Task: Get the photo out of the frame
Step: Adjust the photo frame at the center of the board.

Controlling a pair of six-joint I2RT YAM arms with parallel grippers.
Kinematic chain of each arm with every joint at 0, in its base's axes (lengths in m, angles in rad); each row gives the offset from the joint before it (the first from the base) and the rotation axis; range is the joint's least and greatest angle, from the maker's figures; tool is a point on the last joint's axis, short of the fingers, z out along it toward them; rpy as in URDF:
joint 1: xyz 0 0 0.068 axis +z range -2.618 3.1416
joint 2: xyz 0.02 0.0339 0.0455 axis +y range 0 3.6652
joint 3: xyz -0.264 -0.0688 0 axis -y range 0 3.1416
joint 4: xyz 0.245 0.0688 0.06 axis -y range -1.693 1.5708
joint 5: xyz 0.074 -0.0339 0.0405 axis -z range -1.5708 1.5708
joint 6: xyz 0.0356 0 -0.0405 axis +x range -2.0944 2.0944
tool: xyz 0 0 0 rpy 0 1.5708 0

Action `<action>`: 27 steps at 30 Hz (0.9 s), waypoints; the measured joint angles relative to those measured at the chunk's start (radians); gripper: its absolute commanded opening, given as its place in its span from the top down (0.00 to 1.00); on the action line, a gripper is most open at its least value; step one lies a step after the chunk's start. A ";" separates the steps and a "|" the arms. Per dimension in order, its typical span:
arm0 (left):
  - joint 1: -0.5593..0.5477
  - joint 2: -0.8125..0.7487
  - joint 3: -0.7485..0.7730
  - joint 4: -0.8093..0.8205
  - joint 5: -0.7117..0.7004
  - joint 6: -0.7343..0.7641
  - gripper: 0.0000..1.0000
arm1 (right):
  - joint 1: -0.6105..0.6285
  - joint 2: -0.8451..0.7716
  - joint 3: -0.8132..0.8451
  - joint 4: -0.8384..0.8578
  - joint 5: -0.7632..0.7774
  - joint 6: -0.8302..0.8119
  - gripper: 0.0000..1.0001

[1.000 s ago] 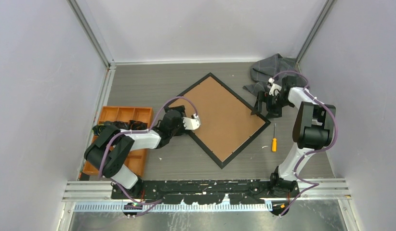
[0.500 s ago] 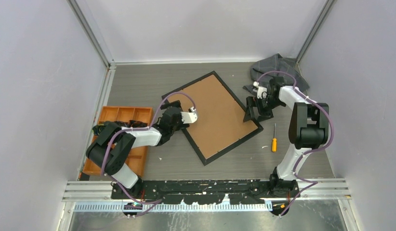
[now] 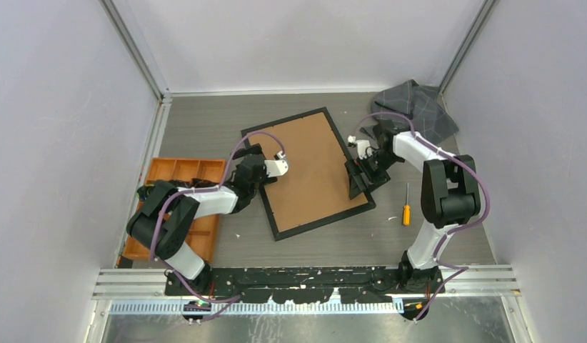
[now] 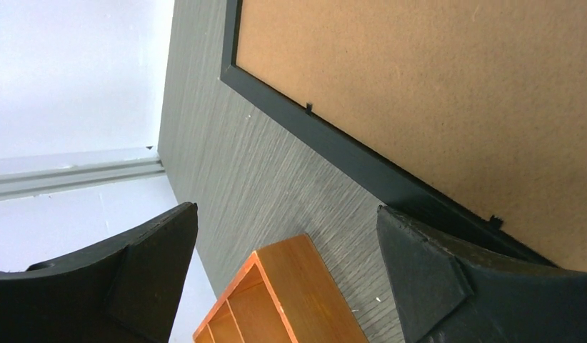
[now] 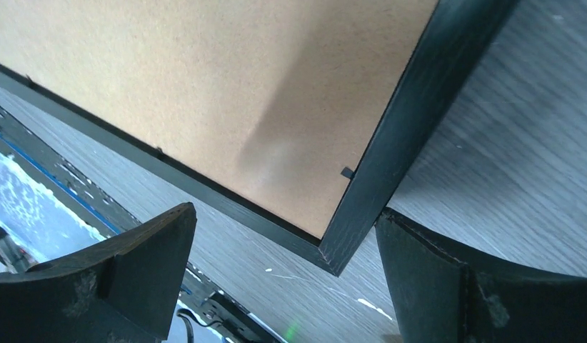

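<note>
The frame lies face down on the table, its brown board back up inside a thin black border. The photo is hidden beneath that board. My left gripper is open at the frame's left edge; in the left wrist view its right finger lies against the black border, with nothing between the fingers. My right gripper is open at the frame's right edge near the near-right corner. In the right wrist view that corner sits between the jaws, the right finger touching the border.
An orange compartment tray stands at the left by the left arm, its corner showing between the left fingers. An orange-handled screwdriver lies right of the frame. A grey cloth is bunched at the back right. Walls enclose three sides.
The frame has turned from a diamond stance to a lesser tilt and slid left. The right gripper swept left and nearer along its edge; the left gripper shifted slightly back.
</note>
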 measured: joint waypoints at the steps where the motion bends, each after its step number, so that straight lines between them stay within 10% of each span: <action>1: 0.000 0.000 0.002 0.000 0.000 -0.002 0.00 | 0.013 -0.004 -0.004 -0.003 0.008 -0.005 0.00; 16: -0.002 0.005 0.015 0.028 0.121 -0.087 0.00 | 0.140 -0.084 -0.023 -0.034 -0.051 -0.052 0.00; 27: 0.145 -0.423 0.007 -0.201 0.374 -0.187 0.00 | -0.149 -0.414 -0.022 -0.013 0.175 -0.077 0.00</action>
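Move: At the photo frame's two sides sit both open hands: for the left hand the frame's middle lies about 16 cm to the right and 3 cm back, for the right hand about 19 cm to the left and 7 cm ahead, some 4 cm lower. The orange tray is roughly 24 cm left of the left hand and 15 cm back. From the right hand the screwdriver lies about 13 cm right and 5 cm back, the grey cloth 17 cm right and 26 cm ahead. Pushing on the frame's outer right edge just above the near right corner, the right finger goes left and back about 5 cm, while the left hand, close at the left edge, shifts some 3 cm right and holds there. Then both lift about 10 cm clear, fingers open: the right swings away to the right and a little forward, the left goes back left, rolling some 15 degrees. ##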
